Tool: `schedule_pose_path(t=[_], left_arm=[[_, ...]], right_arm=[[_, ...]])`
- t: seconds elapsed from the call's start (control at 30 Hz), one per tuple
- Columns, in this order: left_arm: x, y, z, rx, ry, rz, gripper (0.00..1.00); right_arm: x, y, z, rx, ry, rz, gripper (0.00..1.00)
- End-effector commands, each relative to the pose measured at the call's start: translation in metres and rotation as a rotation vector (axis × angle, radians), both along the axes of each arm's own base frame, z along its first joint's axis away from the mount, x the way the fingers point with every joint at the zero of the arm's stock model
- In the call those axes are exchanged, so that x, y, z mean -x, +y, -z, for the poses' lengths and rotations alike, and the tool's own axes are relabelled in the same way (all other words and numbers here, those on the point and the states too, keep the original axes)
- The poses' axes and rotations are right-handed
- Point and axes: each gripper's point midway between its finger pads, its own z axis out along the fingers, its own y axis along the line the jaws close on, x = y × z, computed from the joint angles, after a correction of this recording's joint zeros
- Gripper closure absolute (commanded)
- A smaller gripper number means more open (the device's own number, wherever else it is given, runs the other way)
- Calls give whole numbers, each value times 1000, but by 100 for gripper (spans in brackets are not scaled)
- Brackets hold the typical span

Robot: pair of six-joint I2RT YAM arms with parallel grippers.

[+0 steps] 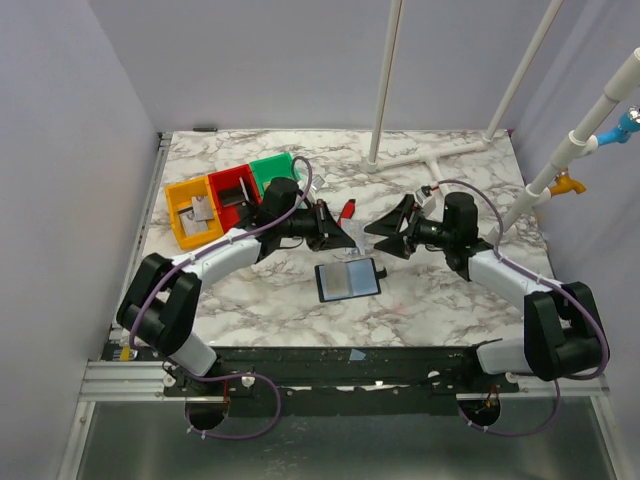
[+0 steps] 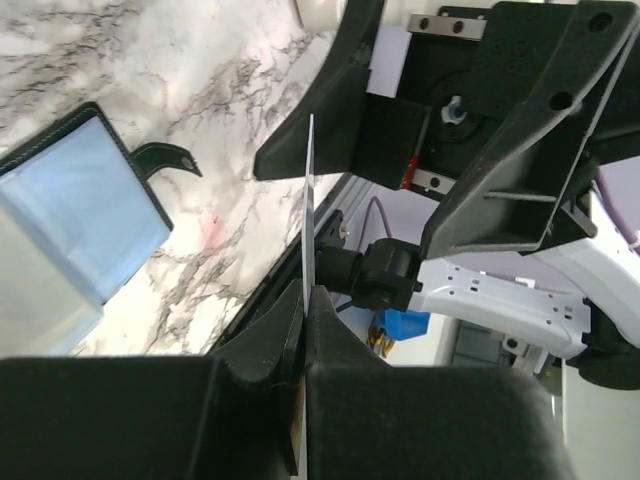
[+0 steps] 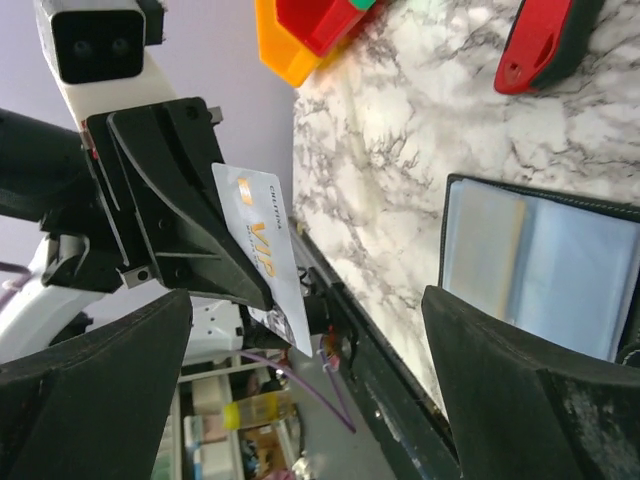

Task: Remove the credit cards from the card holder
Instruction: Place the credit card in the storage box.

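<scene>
The card holder (image 1: 347, 280) lies open on the marble table, its bluish-grey pockets facing up; it also shows as the card holder (image 2: 80, 230) and the card holder (image 3: 540, 265). A tan card (image 3: 488, 240) shows inside one pocket. My left gripper (image 1: 343, 238) hovers above the holder, shut on a white credit card (image 3: 262, 250) with orange lettering. That credit card (image 2: 309, 200) appears edge-on, pinched between the left gripper (image 2: 305, 290) fingers. My right gripper (image 1: 380, 238) faces it from the right. The right gripper (image 3: 305, 300) stands wide open with nothing between its fingers, a short gap from the card.
Orange (image 1: 190, 212), red (image 1: 232, 195) and green (image 1: 270, 172) bins stand at the back left; flat grey pieces lie in the orange one. A red-and-black tool (image 1: 347, 210) lies behind the grippers. A white pipe frame (image 1: 420, 160) stands at the back right.
</scene>
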Motion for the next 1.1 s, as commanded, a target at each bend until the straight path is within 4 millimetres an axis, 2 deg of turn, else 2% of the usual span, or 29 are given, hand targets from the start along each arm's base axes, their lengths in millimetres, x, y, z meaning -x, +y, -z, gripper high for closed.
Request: schedule_pose_path(t=[0.0, 0.13, 0.33, 0.63, 0.7, 0.87, 1.07], left_arm=[[-8, 25, -11, -64, -82, -69, 100], [-19, 62, -2, -181, -103, -174, 100], [-44, 159, 4, -427, -127, -434, 100], [-72, 280, -11, -723, -135, -664, 100], [-74, 314, -12, -816, -117, -748, 100], [-84, 357, -10, -871, -70, -852, 100], [-109, 384, -3, -848, -36, -907, 100]], right_arm=[[-8, -13, 7, 134, -28, 61, 0], [-9, -18, 13, 192, -29, 76, 0], [-6, -24, 17, 238, -41, 86, 0], [-2, -24, 24, 252, -39, 58, 0], [-1, -24, 24, 251, -43, 54, 0], [4, -23, 27, 246, -37, 29, 0], [9, -23, 28, 251, -37, 16, 0]])
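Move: The left hand already has the silver card pinched; the yellow storage box it is bound for lies some 43 cm to its left, 17 cm ahead and 15 cm below. The red box stands about 30 cm left and 21 cm ahead, the green one about 18 cm left and 26 cm ahead, both equally low. The open card holder is 4 cm back, 2 cm right and 17 cm below. For the right hand, the yellow box is about 51 cm left, 17 cm ahead and 16 cm below. Keeping the card pinched in its shut fingers, the left hand sweeps left about 36 cm and forward some 10 cm at nearly level height, away from the card holder and towards the yellow box. Its wrist swings counter-clockwise, turning the fingers from pointing right to pointing forward and down. The right hand, empty and wide open, sinks about 3 cm and eases right. ##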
